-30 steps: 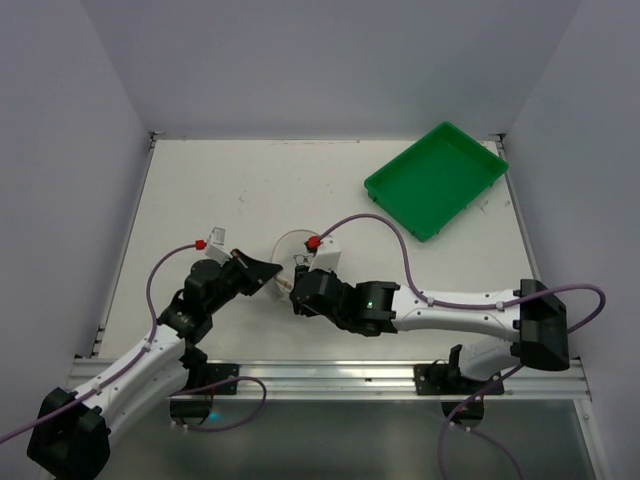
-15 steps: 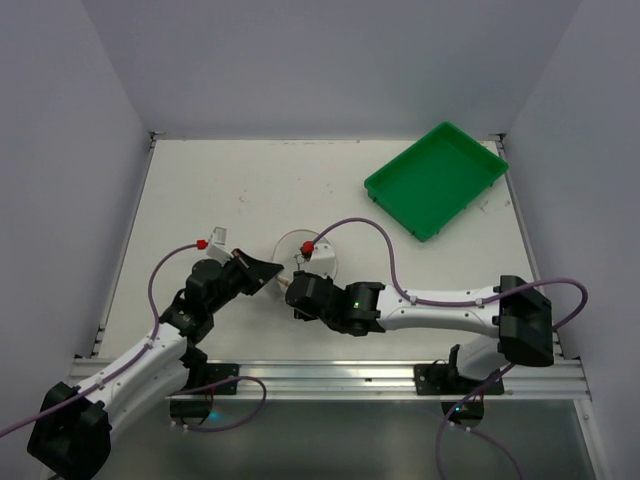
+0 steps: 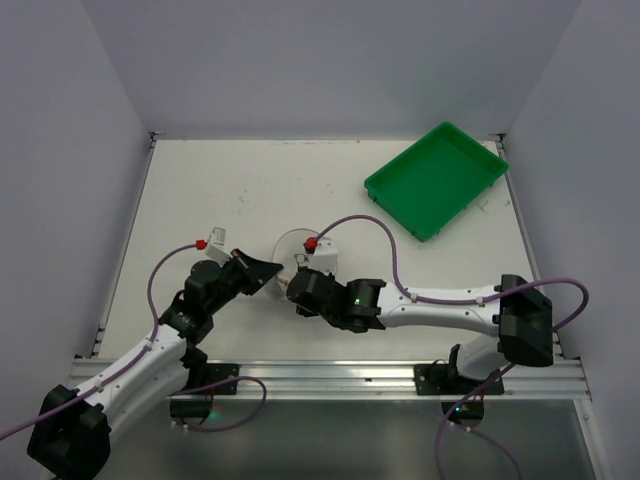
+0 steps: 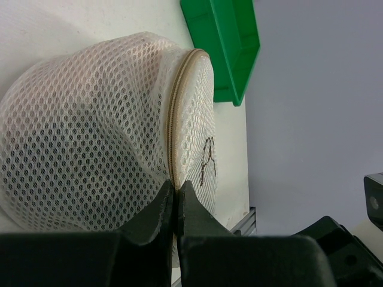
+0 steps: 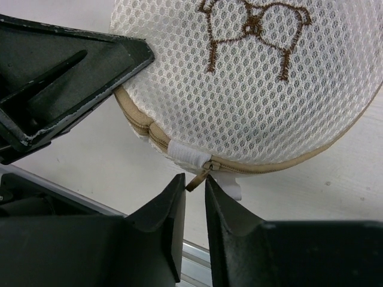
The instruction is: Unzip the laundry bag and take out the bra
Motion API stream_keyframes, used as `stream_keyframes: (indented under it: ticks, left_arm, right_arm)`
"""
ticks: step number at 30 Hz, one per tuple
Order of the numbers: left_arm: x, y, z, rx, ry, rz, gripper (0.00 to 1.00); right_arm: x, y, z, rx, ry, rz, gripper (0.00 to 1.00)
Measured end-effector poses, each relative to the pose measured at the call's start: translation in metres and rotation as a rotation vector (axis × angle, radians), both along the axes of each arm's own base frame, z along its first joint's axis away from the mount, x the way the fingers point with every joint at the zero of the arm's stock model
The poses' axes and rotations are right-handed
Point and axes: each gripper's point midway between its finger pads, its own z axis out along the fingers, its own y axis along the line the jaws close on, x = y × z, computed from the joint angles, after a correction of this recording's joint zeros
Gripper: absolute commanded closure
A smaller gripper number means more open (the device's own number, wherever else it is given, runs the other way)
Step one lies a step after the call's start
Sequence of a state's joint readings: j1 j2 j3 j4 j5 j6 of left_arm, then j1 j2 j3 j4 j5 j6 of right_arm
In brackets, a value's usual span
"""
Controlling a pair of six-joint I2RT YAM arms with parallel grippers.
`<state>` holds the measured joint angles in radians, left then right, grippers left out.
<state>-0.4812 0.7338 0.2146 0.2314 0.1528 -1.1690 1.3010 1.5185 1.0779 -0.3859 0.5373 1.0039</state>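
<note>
The laundry bag (image 3: pixel 297 245) is a small white mesh cylinder lying mid-table, its face with the brown bra drawing (image 5: pixel 254 24) turned up. My left gripper (image 3: pixel 276 281) is shut on the bag's tan zipper rim (image 4: pixel 173 128), pinching it at the fingertips (image 4: pixel 167 194). My right gripper (image 3: pixel 292 288) sits at the bag's near edge, its jaws a narrow gap apart around the tan zipper pull (image 5: pixel 199 178), which touches one fingertip. The zipper (image 5: pixel 287 167) looks closed. The bra shows only as a dark shape through the mesh (image 4: pixel 90 137).
A green rectangular tray (image 3: pixel 437 178) stands at the back right; it also shows in the left wrist view (image 4: pixel 224 42). The table's metal front rail (image 3: pixel 330 375) runs just in front of both grippers. White walls enclose the table.
My right arm has shifted slightly left, bringing its gripper closer in to the bag's near edge. The left gripper has kept its hold and has not moved.
</note>
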Motion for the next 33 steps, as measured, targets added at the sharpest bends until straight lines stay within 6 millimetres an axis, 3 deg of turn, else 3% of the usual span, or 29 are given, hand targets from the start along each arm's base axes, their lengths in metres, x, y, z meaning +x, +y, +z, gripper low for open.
stream_keyframes:
  ticks: [5,9,16,28,30,33]
  left_arm:
    - [0.000,0.001,0.002,-0.002,-0.008,0.004,1.00]
    - [-0.001,-0.001,0.001,0.002,-0.004,-0.006,1.00]
    - [0.003,-0.003,0.006,0.050,-0.033,-0.024,1.00]
    - [0.043,-0.021,0.025,0.345,-0.175,-0.174,1.00]
    - [0.050,-0.027,0.025,0.388,-0.190,-0.225,0.93]
    - [0.061,-0.030,0.023,0.434,-0.200,-0.274,0.58]
  right_arm:
    - [0.001,-0.009,-0.005,-0.008,0.006,-0.017,1.00]
    - [0.000,-0.021,-0.004,0.003,0.007,-0.028,1.00]
    - [-0.003,-0.041,0.014,0.062,-0.010,-0.034,1.00]
    - [-0.002,-0.044,0.017,0.036,-0.038,0.020,1.00]
    - [-0.003,-0.039,0.018,0.044,-0.041,0.047,1.00]
    - [-0.004,-0.031,0.020,0.065,-0.041,0.089,1.00]
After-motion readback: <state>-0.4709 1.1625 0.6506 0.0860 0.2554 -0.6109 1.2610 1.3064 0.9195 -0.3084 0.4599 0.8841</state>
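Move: The zipper pull sits right between the right hand's nearly closed fingertips, at their height. The bag's white end tab is about 2 cm to the left and level fore and aft, and the embroidered panel's middle is some 7 cm ahead and 1 cm left. From the left hand, which already pinches the zippered rim, the pull lies about 5 cm back, 3 cm right and 1 cm lower. Right pinches the zipper pull, draws 5 cm right, eases left; left carries the rim 6 cm forward, loosening. ##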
